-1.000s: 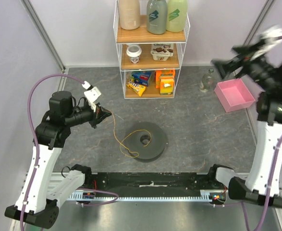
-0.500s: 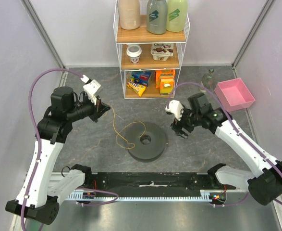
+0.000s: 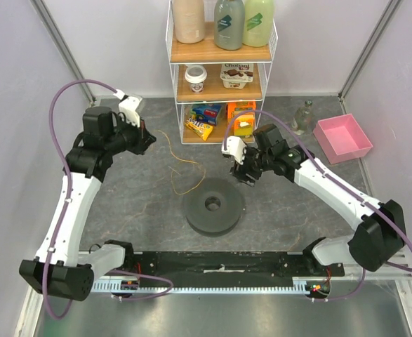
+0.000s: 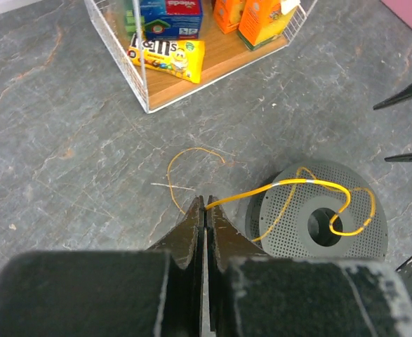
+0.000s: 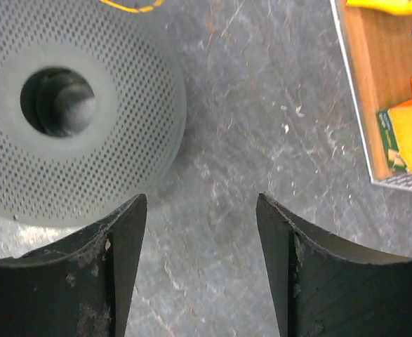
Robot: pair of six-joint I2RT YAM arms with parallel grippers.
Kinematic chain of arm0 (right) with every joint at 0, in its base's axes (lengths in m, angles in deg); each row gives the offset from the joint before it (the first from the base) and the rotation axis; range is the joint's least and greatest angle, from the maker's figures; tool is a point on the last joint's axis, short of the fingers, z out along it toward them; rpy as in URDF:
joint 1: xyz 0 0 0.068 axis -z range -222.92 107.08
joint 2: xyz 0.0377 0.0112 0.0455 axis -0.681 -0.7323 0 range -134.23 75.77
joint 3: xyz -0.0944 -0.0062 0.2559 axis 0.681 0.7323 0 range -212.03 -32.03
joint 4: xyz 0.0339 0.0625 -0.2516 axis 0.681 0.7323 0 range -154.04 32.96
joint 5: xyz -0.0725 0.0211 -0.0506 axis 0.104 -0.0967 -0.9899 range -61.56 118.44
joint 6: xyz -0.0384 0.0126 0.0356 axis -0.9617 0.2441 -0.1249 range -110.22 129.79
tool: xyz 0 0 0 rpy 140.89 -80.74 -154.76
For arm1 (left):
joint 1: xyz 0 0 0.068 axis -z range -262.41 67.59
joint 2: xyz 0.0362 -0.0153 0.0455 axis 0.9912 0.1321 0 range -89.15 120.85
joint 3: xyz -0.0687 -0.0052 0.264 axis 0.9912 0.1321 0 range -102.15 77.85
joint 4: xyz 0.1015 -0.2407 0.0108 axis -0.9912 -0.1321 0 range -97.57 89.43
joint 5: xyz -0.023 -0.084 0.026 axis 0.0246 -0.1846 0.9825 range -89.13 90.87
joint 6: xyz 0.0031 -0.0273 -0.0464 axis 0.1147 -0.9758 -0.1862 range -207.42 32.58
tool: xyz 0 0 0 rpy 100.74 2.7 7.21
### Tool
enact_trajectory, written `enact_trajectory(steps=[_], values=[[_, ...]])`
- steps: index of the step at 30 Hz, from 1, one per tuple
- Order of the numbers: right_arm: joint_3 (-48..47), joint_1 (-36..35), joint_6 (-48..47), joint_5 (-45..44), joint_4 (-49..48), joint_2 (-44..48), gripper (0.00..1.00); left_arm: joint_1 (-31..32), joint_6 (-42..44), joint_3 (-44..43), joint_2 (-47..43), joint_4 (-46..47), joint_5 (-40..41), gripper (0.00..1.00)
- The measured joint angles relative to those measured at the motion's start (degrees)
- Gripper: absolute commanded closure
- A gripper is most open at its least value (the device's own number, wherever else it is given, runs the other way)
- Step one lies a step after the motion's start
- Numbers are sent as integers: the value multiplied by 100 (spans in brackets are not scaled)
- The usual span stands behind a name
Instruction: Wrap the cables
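The cable (image 4: pixel 311 182) is a hair-thin yellow wire. My left gripper (image 4: pixel 205 202) is shut on it, and it runs from the tips across the dark grey round spool (image 4: pixel 363 235). In the top view the left gripper (image 3: pixel 148 140) is raised at the back left, and the cable (image 3: pixel 175 160) trails down to the floor left of the spool (image 3: pixel 214 206). My right gripper (image 3: pixel 244 175) hangs just behind the spool's right edge. Its jaws (image 5: pixel 202 203) stand open over bare floor with nothing between them, the spool (image 5: pixel 121 140) to their left.
A white wire shelf rack (image 3: pixel 222 70) with bottles and snack packs stands at the back centre, and its lower corner (image 5: pixel 388 91) is close to the right gripper. A pink bin (image 3: pixel 342 138) and a small glass bottle (image 3: pixel 302 116) sit at the back right.
The left gripper has moved back with the cable, dragging its loop along. The right arm has swung in from the far right to the spool, its jaws narrowing.
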Motion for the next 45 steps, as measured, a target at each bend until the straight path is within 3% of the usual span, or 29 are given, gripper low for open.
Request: enact_trajectory(steps=[7,14,23,27,34,40,45], values=[[15,-37,417,579,-911,-96,14,-800,-92,-28,-234,9,-796,98],[501,-52,1379,822,-2109,-201,16,-839,-367,-756,-369,164,-1779,98],[42,-52,2704,859,-2221,-1119,11,-844,-619,-1172,-354,507,-2400,98],[407,-55,2885,1165,-2767,-837,9,-844,-850,-1644,-177,645,-2503,98],[1237,-219,2378,1895,-3515,122,5,-844,-1478,-2260,-61,1239,-2920,98],[1423,-376,2472,2096,-4089,157,5,-846,-2046,-2605,-11,1764,-3193,98],[1429,-402,3268,1926,-4741,-68,5,-848,-2358,-2918,107,2107,-3268,98]])
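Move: The left gripper still pinches the orange cable; its loose loop lies about 13 cm back, 12 cm right and 17 cm below that hand, with the candy bag roughly 6 cm ahead, 15 cm right and 24 cm below. From the empty right gripper the loop is some 21 cm left, 2 cm ahead and slightly below; the grey spool sits about 9 cm back, 12 cm left and 9 cm below. Raise the left gripper about 27 cm, keeping its pinch on the cable, drawing back some 8 cm after the start and tilting the fingers up while turning them clockwise. Meanwhile sweep the right gripper about 10 cm left over the far part of the spool, dipping slightly midway, then ending a little higher; swing its fingers up towards the left and open them wider. ##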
